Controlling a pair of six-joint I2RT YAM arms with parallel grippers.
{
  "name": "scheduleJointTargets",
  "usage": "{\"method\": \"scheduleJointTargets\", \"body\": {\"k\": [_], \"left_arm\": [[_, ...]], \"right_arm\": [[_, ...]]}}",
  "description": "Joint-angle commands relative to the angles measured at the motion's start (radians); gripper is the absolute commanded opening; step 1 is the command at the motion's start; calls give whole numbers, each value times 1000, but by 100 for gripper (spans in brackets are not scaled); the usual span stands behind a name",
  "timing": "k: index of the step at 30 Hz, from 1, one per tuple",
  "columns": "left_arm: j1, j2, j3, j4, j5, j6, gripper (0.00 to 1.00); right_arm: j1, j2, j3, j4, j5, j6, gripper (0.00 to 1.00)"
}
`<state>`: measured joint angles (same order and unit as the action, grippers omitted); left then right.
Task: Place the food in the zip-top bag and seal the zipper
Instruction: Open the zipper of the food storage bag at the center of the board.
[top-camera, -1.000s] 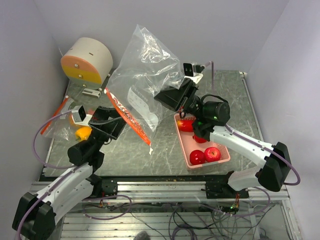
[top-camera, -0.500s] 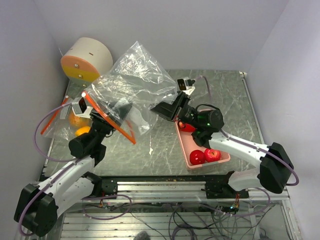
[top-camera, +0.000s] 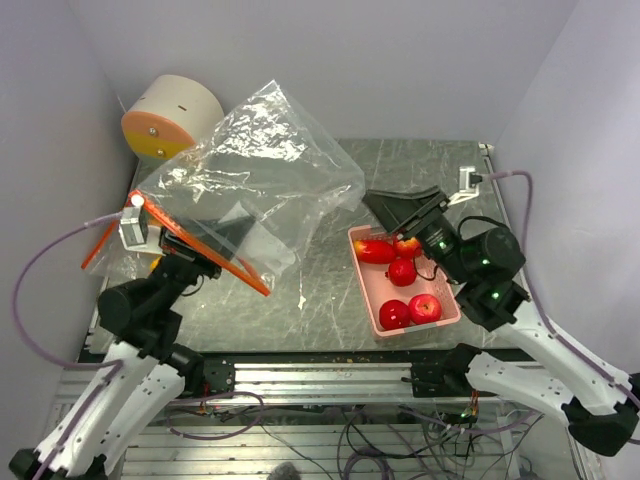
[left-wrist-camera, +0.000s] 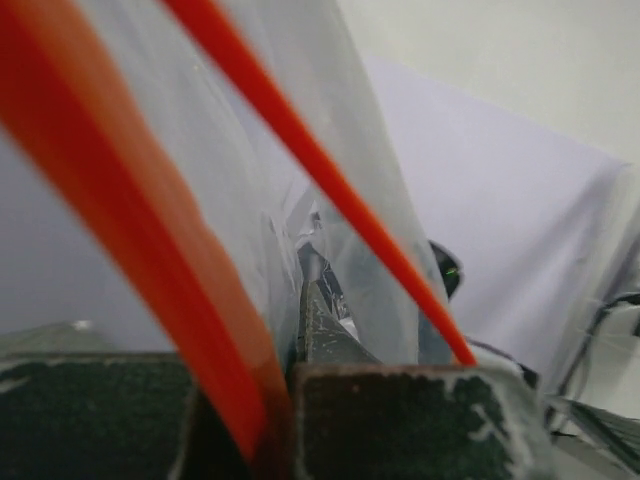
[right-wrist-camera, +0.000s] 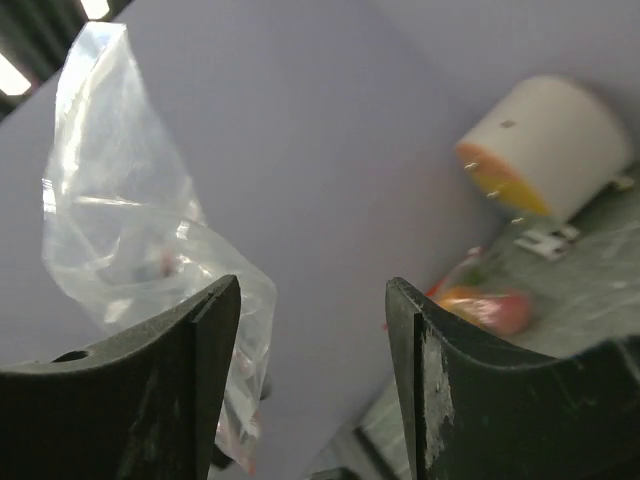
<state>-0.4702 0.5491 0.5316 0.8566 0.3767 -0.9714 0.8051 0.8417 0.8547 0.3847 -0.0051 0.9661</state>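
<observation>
My left gripper (top-camera: 218, 236) is shut on the orange zipper edge (top-camera: 200, 246) of the clear zip-top bag (top-camera: 255, 165) and holds the bag up over the table's left half. In the left wrist view the zipper strip (left-wrist-camera: 150, 250) runs into my closed gripper (left-wrist-camera: 285, 385). My right gripper (top-camera: 405, 208) is open and empty, apart from the bag, above the far end of the pink basket (top-camera: 368, 292). Red apples (top-camera: 425, 307) and other red food (top-camera: 375, 250) lie in the basket. In the right wrist view the gripper (right-wrist-camera: 312, 300) frames the bag (right-wrist-camera: 130, 230) and an orange-pink fruit (right-wrist-camera: 485, 305).
A round white and orange drum (top-camera: 175, 120) stands at the back left corner, also in the right wrist view (right-wrist-camera: 545, 145). An orange strip with crumpled clear plastic (top-camera: 100, 240) lies at the table's left edge. Walls close in on both sides.
My right gripper has let go of the bag and swung right, over the basket. My left gripper has pulled the bag left and up, with the zipper edge now stretched out.
</observation>
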Motion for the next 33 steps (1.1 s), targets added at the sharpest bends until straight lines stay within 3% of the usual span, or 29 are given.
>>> {"method": "scheduleJointTargets", "body": {"k": [1, 6, 10, 17, 33], "left_arm": [[5, -48, 204, -807, -170, 360, 7], [5, 142, 472, -1445, -555, 443, 7], [5, 314, 578, -1641, -685, 451, 7], [6, 370, 546, -1551, -656, 431, 7], [5, 442, 529, -1480, -593, 419, 7]], "right_arm": [[1, -10, 109, -399, 196, -317, 60], [63, 34, 110, -431, 198, -405, 59], [202, 89, 135, -433, 302, -498, 58], [396, 283, 208, -369, 295, -573, 59], [483, 579, 306, -221, 327, -540, 58]]}}
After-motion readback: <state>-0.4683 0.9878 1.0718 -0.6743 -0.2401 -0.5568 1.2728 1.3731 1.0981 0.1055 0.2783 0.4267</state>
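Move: The left hand already pinches the empty bag's orange zipper and takes it over the clear board about 14 cm ahead, 6 cm to its left and 45 cm below; the filled bag lies some 20 cm ahead and 33 cm left of that hand, at board height. From the open right hand the zipper is roughly 19 cm left, 7 cm back and level; the pink basket is about 3 cm ahead, 15 cm right and 42 cm below. Left lowers the pinched zipper 20 cm and forward, tipping fingers down; open right nears it, leftward and down. ##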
